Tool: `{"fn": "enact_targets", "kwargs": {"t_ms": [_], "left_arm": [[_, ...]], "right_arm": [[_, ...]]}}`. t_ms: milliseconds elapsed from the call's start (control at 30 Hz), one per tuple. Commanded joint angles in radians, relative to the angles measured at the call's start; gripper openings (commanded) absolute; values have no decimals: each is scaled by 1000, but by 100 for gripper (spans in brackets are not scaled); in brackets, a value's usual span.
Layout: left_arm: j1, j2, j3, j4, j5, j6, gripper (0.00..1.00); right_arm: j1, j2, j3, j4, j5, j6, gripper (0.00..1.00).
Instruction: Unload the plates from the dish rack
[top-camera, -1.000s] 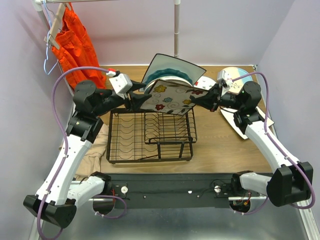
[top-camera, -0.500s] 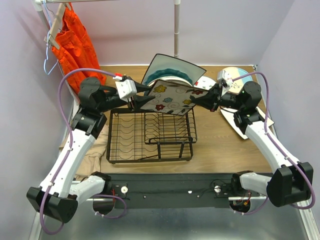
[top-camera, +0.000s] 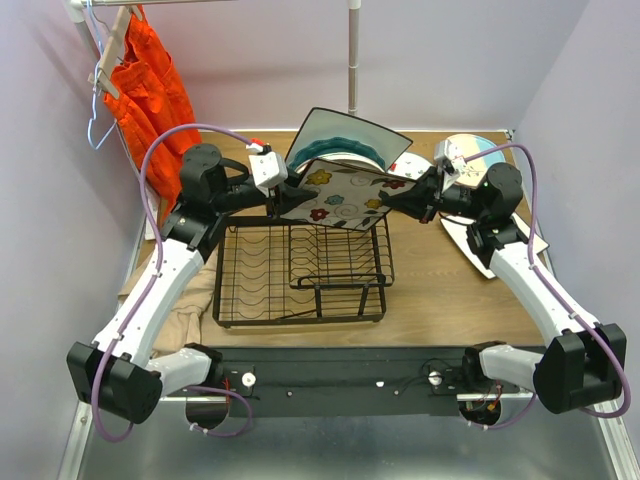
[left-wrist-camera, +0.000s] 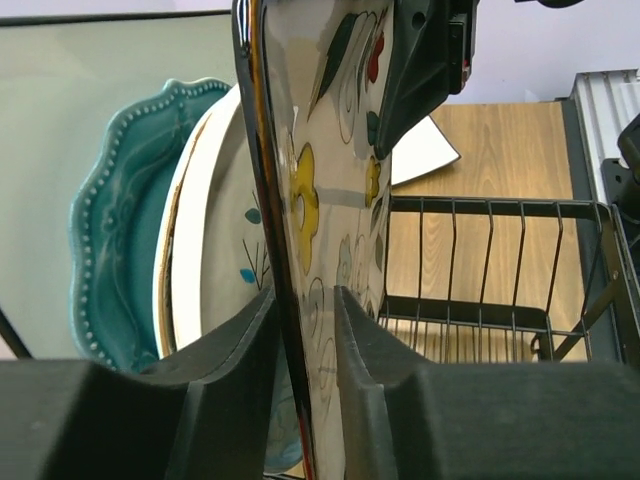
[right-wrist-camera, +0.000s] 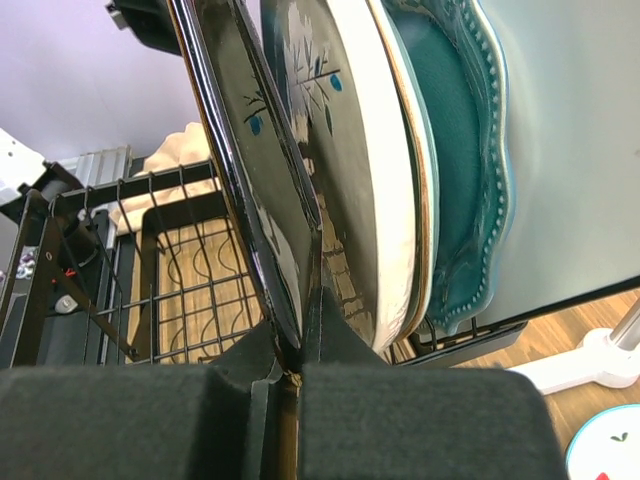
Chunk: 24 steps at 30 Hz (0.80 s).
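The square flower-print plate hangs tilted above the black wire dish rack, held by my right gripper. My left gripper is closing on the plate's left edge; in the left wrist view its jaws are either side of the plate. My right gripper is shut on the right edge, and the right wrist view shows the jaws clamped on the plate's rim. Behind it in the rack stand a cream plate, a dark teal scalloped plate and a large mint square plate.
An orange garment hangs at the back left. A metal pole rises behind the rack. Plates lie on the table at the right, with a white one under my right arm. A beige cloth lies left of the rack.
My left arm has swung right and its gripper has reached the flower-print plate's left edge and is closing on it. The right gripper and plate have stayed put.
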Motion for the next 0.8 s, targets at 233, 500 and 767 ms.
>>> {"fn": "enact_targets", "kwargs": {"t_ms": [233,500,767], "left_arm": [[-36,30,42,19,36,3,3],[-36,15,67,17,40,-29,0],[-36,1,88,97,134,-171,0]], "right_arm": [[37,-16,74,129,-44,60,1],[37,-19,86,119,-43,63,5],[35,-33,123,99,-35,83,38]]}}
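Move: The flowered plate stands upright between the hands. Its left edge is already between the left hand's open fingers, with its middle about 10 cm to the right, level with that hand. The white round plate stands roughly 5 cm farther out than the flowered one, and the teal plate some 8 cm farther out. From the right hand, which still grips the right edge, the flowered plate's middle lies about 9 cm to the left at much the same height, the white round plate again 5 cm beyond it. The left fingers shut on the flowered plate's left edge and pinch it, that hand hardly travelling before it rises about 1 cm. The right fingers keep their grip on the opposite edge until the left has closed, then open part way and let go as the right hand starts upward, rising some 2.5 cm. ##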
